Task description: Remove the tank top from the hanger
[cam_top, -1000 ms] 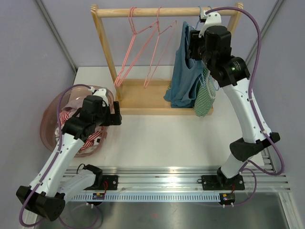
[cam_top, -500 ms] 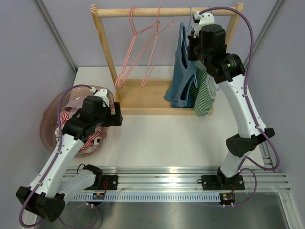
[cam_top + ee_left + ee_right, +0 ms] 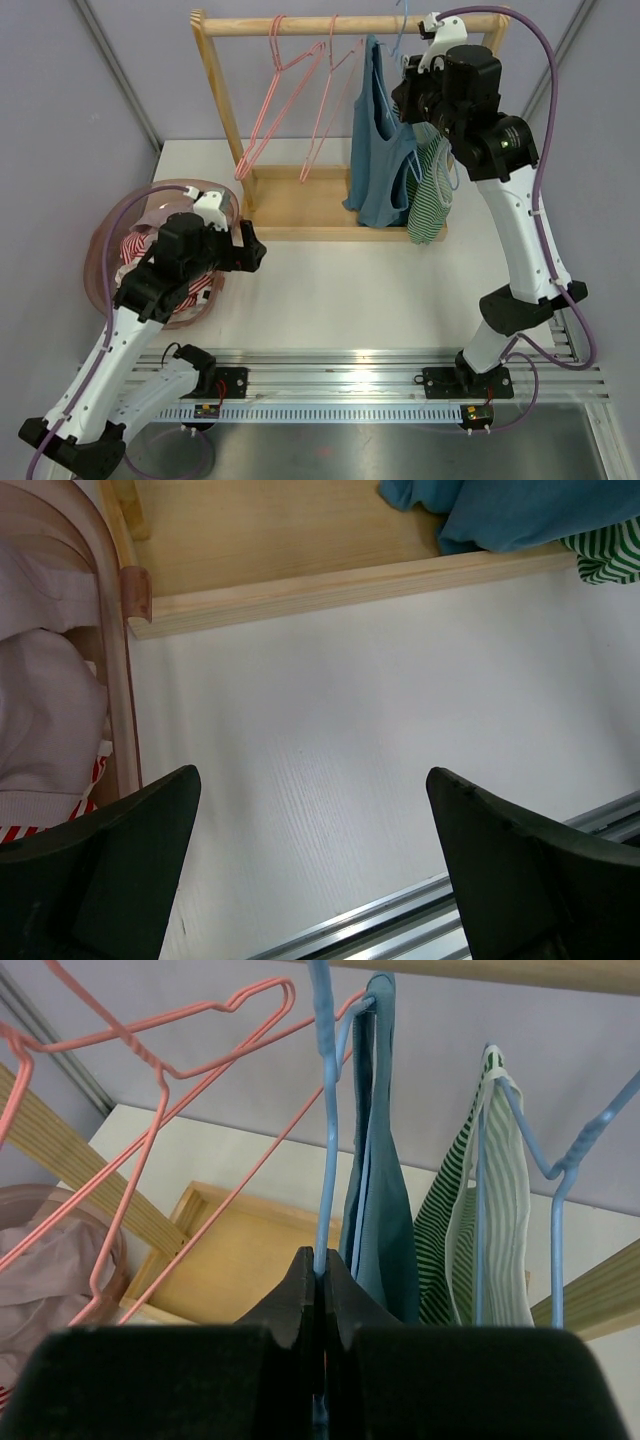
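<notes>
A teal-blue tank top (image 3: 378, 150) hangs from a thin blue hanger (image 3: 326, 1110) at the rack's rail. My right gripper (image 3: 322, 1272) is shut on that hanger's wire just beside the top's strap (image 3: 372, 1160); from above it sits high by the rail (image 3: 410, 80). A green-striped tank top (image 3: 430, 195) hangs beside it on a second blue hanger (image 3: 558, 1175). My left gripper (image 3: 312, 855) is open and holds nothing, well above the white table in front of the rack's base; in the top view it is next to the basket (image 3: 250, 250).
The wooden rack (image 3: 340, 24) stands on a wooden tray base (image 3: 280, 570). Two bare pink hangers (image 3: 290, 100) hang on its left half. A pink translucent basket (image 3: 105, 250) holding clothes sits at the left. Metal rails run along the table's near edge (image 3: 380, 375).
My right gripper has shut on the blue hanger and lifted it a little with the teal top. My left arm has swung a little to the right, still open.
</notes>
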Action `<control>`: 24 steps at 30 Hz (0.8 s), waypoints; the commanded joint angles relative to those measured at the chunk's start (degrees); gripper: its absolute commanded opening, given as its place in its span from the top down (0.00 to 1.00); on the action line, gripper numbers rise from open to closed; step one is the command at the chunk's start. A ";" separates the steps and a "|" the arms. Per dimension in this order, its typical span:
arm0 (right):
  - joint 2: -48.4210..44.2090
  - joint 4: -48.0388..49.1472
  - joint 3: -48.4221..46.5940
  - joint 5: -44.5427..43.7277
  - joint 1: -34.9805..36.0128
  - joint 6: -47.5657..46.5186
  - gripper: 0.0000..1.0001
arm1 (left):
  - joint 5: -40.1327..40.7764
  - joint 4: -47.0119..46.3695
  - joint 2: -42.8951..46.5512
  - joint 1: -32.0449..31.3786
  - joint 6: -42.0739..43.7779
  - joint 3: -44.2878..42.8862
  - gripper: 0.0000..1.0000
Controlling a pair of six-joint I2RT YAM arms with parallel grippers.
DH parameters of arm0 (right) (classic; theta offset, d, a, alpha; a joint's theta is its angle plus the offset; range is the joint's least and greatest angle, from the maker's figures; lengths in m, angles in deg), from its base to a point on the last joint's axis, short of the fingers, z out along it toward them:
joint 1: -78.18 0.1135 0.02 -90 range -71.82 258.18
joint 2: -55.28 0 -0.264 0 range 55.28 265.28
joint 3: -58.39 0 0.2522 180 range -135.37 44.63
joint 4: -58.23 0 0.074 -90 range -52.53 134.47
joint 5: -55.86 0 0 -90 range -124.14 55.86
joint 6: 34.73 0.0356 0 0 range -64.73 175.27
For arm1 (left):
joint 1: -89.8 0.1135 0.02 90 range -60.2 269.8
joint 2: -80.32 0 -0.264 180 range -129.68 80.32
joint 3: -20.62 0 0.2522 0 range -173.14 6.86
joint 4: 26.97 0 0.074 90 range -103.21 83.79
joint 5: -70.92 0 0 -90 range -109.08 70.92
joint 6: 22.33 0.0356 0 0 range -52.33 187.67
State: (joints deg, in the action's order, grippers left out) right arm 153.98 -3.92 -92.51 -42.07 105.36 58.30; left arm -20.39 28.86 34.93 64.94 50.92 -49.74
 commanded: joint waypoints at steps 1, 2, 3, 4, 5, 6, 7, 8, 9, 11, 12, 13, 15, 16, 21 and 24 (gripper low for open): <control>-5.35 3.12 1.08 4.05 -0.20 0.48 1.00 | -2.39 -3.13 1.18 -0.89 0.32 -1.67 0.01; -7.10 3.29 1.96 4.75 -0.20 0.84 1.00 | -2.30 -3.13 1.35 -0.89 0.23 -2.37 0.01; -8.16 3.47 3.97 6.06 -0.28 1.10 1.00 | -2.13 -3.04 1.61 -1.06 0.32 -2.90 0.01; -9.21 3.64 4.94 6.95 -0.20 1.89 1.00 | -2.21 -2.87 1.79 -1.07 0.40 -3.60 0.01; -11.22 3.56 5.74 7.65 -0.28 2.33 1.00 | -2.13 -2.52 1.79 -1.15 0.49 -5.52 0.01; -12.29 3.56 7.31 11.05 -0.20 2.86 1.00 | -2.04 -2.34 1.53 -1.15 0.49 -6.50 0.01; -13.26 3.21 7.94 12.83 -0.20 3.21 1.00 | -2.13 -2.08 1.35 -1.15 0.67 -7.72 0.01; -15.09 2.60 8.55 13.98 -0.28 3.39 1.00 | -1.95 -2.07 1.18 -1.24 0.67 -8.96 0.01; -15.89 2.07 9.43 15.90 -0.28 3.65 1.00 | -1.95 -1.64 1.00 -1.33 0.67 -11.93 0.01; -18.35 0.67 10.14 17.41 -0.37 3.74 1.00 | -2.30 -1.37 -0.22 -1.59 0.76 -15.28 0.01; -19.15 0.13 10.84 18.72 -0.20 3.74 1.00 | -2.74 -0.94 -1.53 -1.68 0.76 -19.65 0.01; -20.11 -0.48 11.10 19.17 -0.28 3.65 1.00 | -3.09 -0.76 -2.16 -1.77 0.76 -21.69 0.01; -22.75 -1.71 12.07 19.79 -0.28 3.74 1.00 | -4.14 -0.14 -3.82 -2.03 0.85 -28.87 0.01; -23.63 -1.89 12.42 19.96 -0.20 3.83 1.00 | -4.58 0.03 -5.83 -2.21 0.76 -31.79 0.01; -29.26 -3.56 11.90 22.95 -0.28 6.10 1.00 | -6.17 0.39 -12.17 -3.52 0.75 -45.95 0.01; -31.28 -4.26 10.41 26.72 -0.20 7.42 1.00 | -4.33 -1.45 -16.30 -5.37 1.81 -51.67 0.01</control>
State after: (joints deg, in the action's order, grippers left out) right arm 124.67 -10.32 -79.63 -20.74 105.32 63.46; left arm -23.82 29.58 22.13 60.85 51.20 -97.36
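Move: The right hand grips the near arm of the blue hanger; the blue tank top on it hangs with its middle about 8 cm ahead, 3 cm left and 18 cm lower. From that hand the green-striped top is 8 cm ahead, 8 cm right and 18 cm lower, the empty pink hangers 8 cm ahead, 20 cm left and slightly lower. For the open left hand the blue tank top is about 25 cm ahead, 26 cm right and 5 cm higher. Keeping its shut grip on the blue hanger, the right hand draws it and the tank top some 20 cm straight back from the rack, rising more gently towards the end and turning about 20 degrees counter-clockwise. Meanwhile the left hand, empty and wide open, shoots up nearly 30 cm almost on the spot to about the held hanger's height, its fingers tipping up some 30 degrees to face the hanging tank top. ##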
